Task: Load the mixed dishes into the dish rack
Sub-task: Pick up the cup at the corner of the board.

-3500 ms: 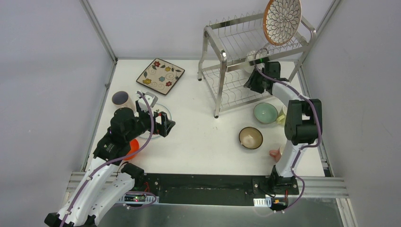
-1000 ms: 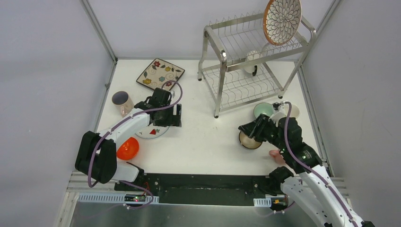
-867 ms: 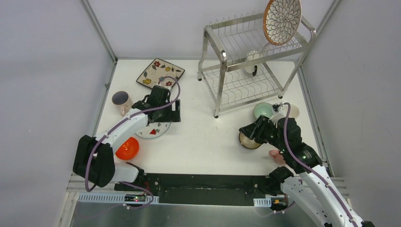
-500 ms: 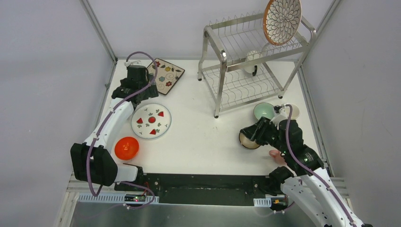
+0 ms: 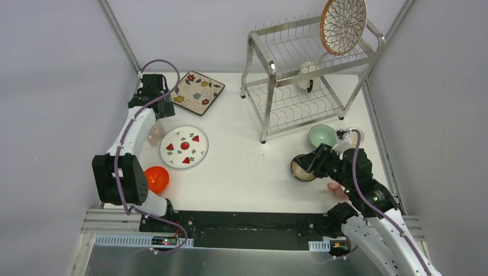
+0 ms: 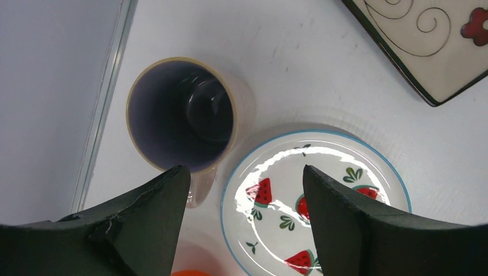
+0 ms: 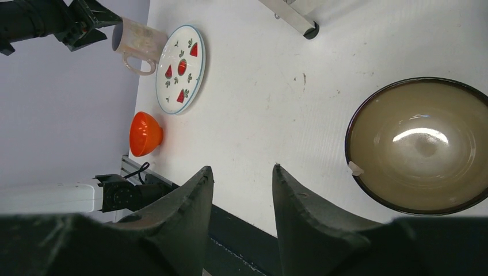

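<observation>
The dish rack (image 5: pixel 269 73) stands at the back right with the petal-pattern plate (image 5: pixel 343 24) upright on its top tier and a white cup (image 5: pixel 307 75) inside. My left gripper (image 6: pixel 244 172) is open and empty, hovering over the gap between a purple-lined cup (image 6: pixel 181 115) and the white watermelon plate (image 6: pixel 316 195). The square floral plate (image 5: pixel 195 92) lies just right of that gripper (image 5: pixel 160 108). My right gripper (image 7: pixel 241 169) is open over bare table, beside the brown bowl (image 7: pixel 423 144). In the top view that gripper (image 5: pixel 309 161) overlaps the bowl's (image 5: pixel 299 170) edge.
An orange bowl (image 5: pixel 156 178) sits near the left arm's base. A mint bowl (image 5: pixel 322 136) and a pale cup (image 5: pixel 355 132) lie behind the right arm, a pink cup (image 5: pixel 334 187) beside it. Frame posts line the left wall and a rail runs along the near edge.
The left arm swung from over the white plate to the far left, uncovering the plate, and now hangs above the cup. The right arm moved from the dish rack to by the brown bowl.
</observation>
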{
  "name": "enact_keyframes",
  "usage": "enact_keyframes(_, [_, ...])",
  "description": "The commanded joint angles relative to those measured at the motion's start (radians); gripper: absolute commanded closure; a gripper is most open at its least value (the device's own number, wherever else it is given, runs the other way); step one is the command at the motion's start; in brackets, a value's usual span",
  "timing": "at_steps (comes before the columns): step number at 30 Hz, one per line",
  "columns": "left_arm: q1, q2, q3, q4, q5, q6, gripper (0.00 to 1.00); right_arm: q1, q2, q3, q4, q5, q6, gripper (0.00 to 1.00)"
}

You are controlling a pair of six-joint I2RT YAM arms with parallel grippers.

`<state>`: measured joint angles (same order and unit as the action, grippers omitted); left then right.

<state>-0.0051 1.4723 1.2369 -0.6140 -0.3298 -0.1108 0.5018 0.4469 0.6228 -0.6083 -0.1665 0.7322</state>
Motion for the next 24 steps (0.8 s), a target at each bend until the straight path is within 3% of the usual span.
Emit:
enact_keyframes(1, [0.062, 0.049, 0.071, 0.026, 0.074, 0.028, 0.26, 0.004, -0.030, 0.004, 0.002, 0.016, 0.006, 0.55])
enact_keyframes(10, [0.100, 0.156, 0.111, 0.012, 0.089, 0.052, 0.33, 0.005, -0.011, 0.029, -0.015, 0.010, -0.014, 0.56])
enact_keyframes(24, [0.105, 0.267, 0.150, -0.036, 0.102, 0.068, 0.55, 0.005, -0.022, 0.038, -0.017, 0.012, -0.011, 0.56])
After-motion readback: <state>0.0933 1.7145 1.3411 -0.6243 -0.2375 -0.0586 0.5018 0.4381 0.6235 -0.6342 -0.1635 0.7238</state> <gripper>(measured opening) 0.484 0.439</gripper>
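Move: The cup stands about 7 cm to the left hand's left and 2 cm ahead, its middle some 12 cm below. From this hand, the strawberry plate lies about 7 cm back and 6 cm right, the square plate some 17 cm ahead and 11 cm right, and the orange bowl roughly 20 cm back and 5 cm left, all on the table. From the idle right hand, the cup is about 58 cm left, 23 cm ahead and 15 cm lower. The left hand sinks about 5.5 cm towards the cup, going forward and left some 2.5 cm each, nearly all of the leftward part early on, so that the last stretch is mostly straight down onto the cup's right-hand wall. Meanwhile the fingers tip about 10 degrees further towards the table and close from roughly three quarters open to half, ending astride that wall at rim height, one finger over the mouth and the other outside on the strawberry plate's side, with no grip on the wall yet. ##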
